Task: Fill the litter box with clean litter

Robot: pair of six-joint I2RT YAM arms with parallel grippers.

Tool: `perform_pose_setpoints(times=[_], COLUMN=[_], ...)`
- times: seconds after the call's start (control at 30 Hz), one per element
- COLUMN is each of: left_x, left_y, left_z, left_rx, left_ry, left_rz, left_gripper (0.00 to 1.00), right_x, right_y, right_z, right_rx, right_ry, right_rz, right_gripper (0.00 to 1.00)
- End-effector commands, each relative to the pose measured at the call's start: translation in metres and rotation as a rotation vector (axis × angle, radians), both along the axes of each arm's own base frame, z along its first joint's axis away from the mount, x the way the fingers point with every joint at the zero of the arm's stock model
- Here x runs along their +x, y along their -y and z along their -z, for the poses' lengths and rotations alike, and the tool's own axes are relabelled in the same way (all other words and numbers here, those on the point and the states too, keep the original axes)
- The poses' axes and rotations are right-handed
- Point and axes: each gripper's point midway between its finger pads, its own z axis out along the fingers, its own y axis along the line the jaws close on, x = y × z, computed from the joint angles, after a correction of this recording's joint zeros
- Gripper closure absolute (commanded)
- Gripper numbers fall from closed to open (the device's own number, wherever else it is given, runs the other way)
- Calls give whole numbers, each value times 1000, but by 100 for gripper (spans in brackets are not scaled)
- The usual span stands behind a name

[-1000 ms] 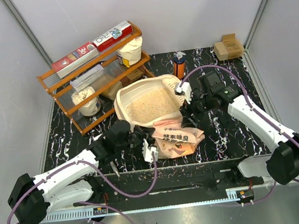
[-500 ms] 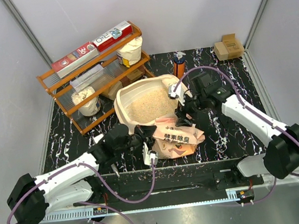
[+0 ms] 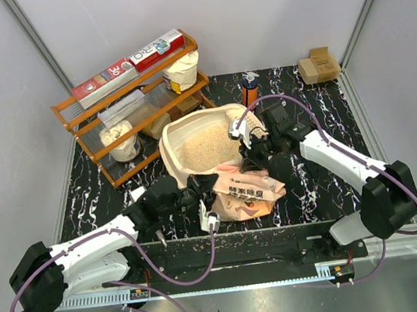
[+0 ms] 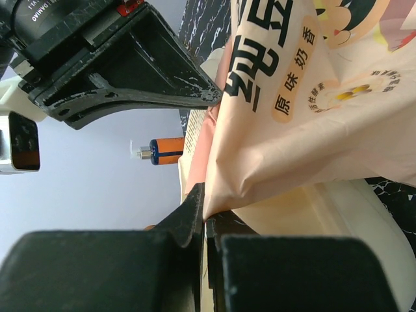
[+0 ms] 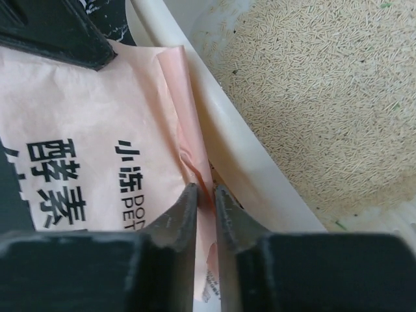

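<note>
The cream litter box (image 3: 169, 155) sits mid-table, holding a bed of tan clean litter (image 3: 206, 147). In the right wrist view the litter (image 5: 325, 97) fills the box beyond its rim (image 5: 247, 162). The peach-orange bag (image 3: 247, 193) lies slumped against the box's near side. My left gripper (image 3: 199, 193) is shut on the bag's left corner (image 4: 227, 195). My right gripper (image 3: 246, 165) has its jaws pinched on a fold of the bag's top edge (image 5: 195, 143), right beside the rim. The right gripper's fingers (image 4: 117, 65) show in the left wrist view, above the bag (image 4: 305, 97).
An orange wooden rack (image 3: 134, 104) with white sacks and boxes stands at the back left, close to the litter box. An orange bottle (image 3: 249, 90) stands behind the box. A small cardboard box (image 3: 318, 66) sits at the back right corner.
My right gripper has moved left and down from the box's right rim to the bag's top edge, and its jaws have closed on the fold. The left arm shifted slightly.
</note>
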Motion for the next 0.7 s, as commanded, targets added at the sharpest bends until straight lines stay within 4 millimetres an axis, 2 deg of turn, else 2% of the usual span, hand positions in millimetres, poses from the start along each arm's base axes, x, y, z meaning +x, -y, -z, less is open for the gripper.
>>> perform_pose_setpoints(times=[0.0,0.07,0.1,0.17,0.2,0.23,0.27,0.3,0.33,0.37,0.4,0.43,0.47,0.5,0.53,0.57,0.63,0.67], left_x=[0,4,5,10,11,12,10,9,13,11,9,12,9,10,11,9,3,2], left_y=[9,5,4,-4,-7,-12,-17,-24,-32,-38,-44,-50,-55,-55,-59,-61,-53,-53], left_z=[-40,-37,-39,-34,-39,-40,-36,-43,-45,-40,-55,-59,-52,-76,-78,-91,-98,-113], left_rx=[-113,-110,-115,-114,-133,-143,-154,-189,-210,-228,-279,-308,-336,-397,-407,-449,-455,-492], left_ry=[88,62,54,-2,-19,-43,-107,-121,-139,-213,-233,-269,-391,-431,-488,-593,-714,-777], left_rz=[15,-18,-34,-96,-117,-148,-177,-202,-255,-293,-315,-363,-418,-431,-475,-507,-476,-480], left_gripper=[100,100,93,84,71,64,52,43,31,26,21,12,9,6,5,2,1,1], right_x=[-1,5,8,14,14,14,15,15,12,12,10,7,6,3,0,0,-5,-6], right_y=[-9,-5,-3,1,2,4,3,4,4,4,4,5,5,3,3,3,0,-2], right_z=[-20,-29,-34,-53,-59,-70,-79,-84,-92,-98,-101,-102,-106,-106,-107,-110,-114,-120], right_rx=[43,29,26,28,30,40,51,56,65,71,73,69,69,66,62,64,63,68], right_ry=[11,69,101,183,211,246,270,285,301,313,321,319,327,332,333,344,359,376], right_rz=[-39,-15,-8,7,4,8,7,6,4,5,1,-5,-10,-26,-31,-35,-60,-70], right_gripper=[88,97,100,100,100,100,100,100,100,100,100,100,100,100,100,100,100,100])
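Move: The litter bag's middle is about 6 cm back from the right hand, level with it sideways and some 8 cm below; from the left hand, still shut on the bag's upper left corner, it lies about 10 cm right, 4 cm back and 8 cm down. The litter box's middle is roughly 11 cm ahead, 10 cm left and 12 cm below the right hand, with the orange bottle about 24 cm ahead, 3 cm right and 5 cm lower than that hand. The right fingers finish closing on the folded upper edge of the litter bag and, keeping that pinch, raise it almost straight up by some 9 cm above the litter box's near rim, the hand turning about 15 degrees. Just as the right grip shuts, the left hand opens wide and lets go of the bag's left corner, then draws off up about 7 cm and left about 5 cm, swinging through some 40 degrees. ##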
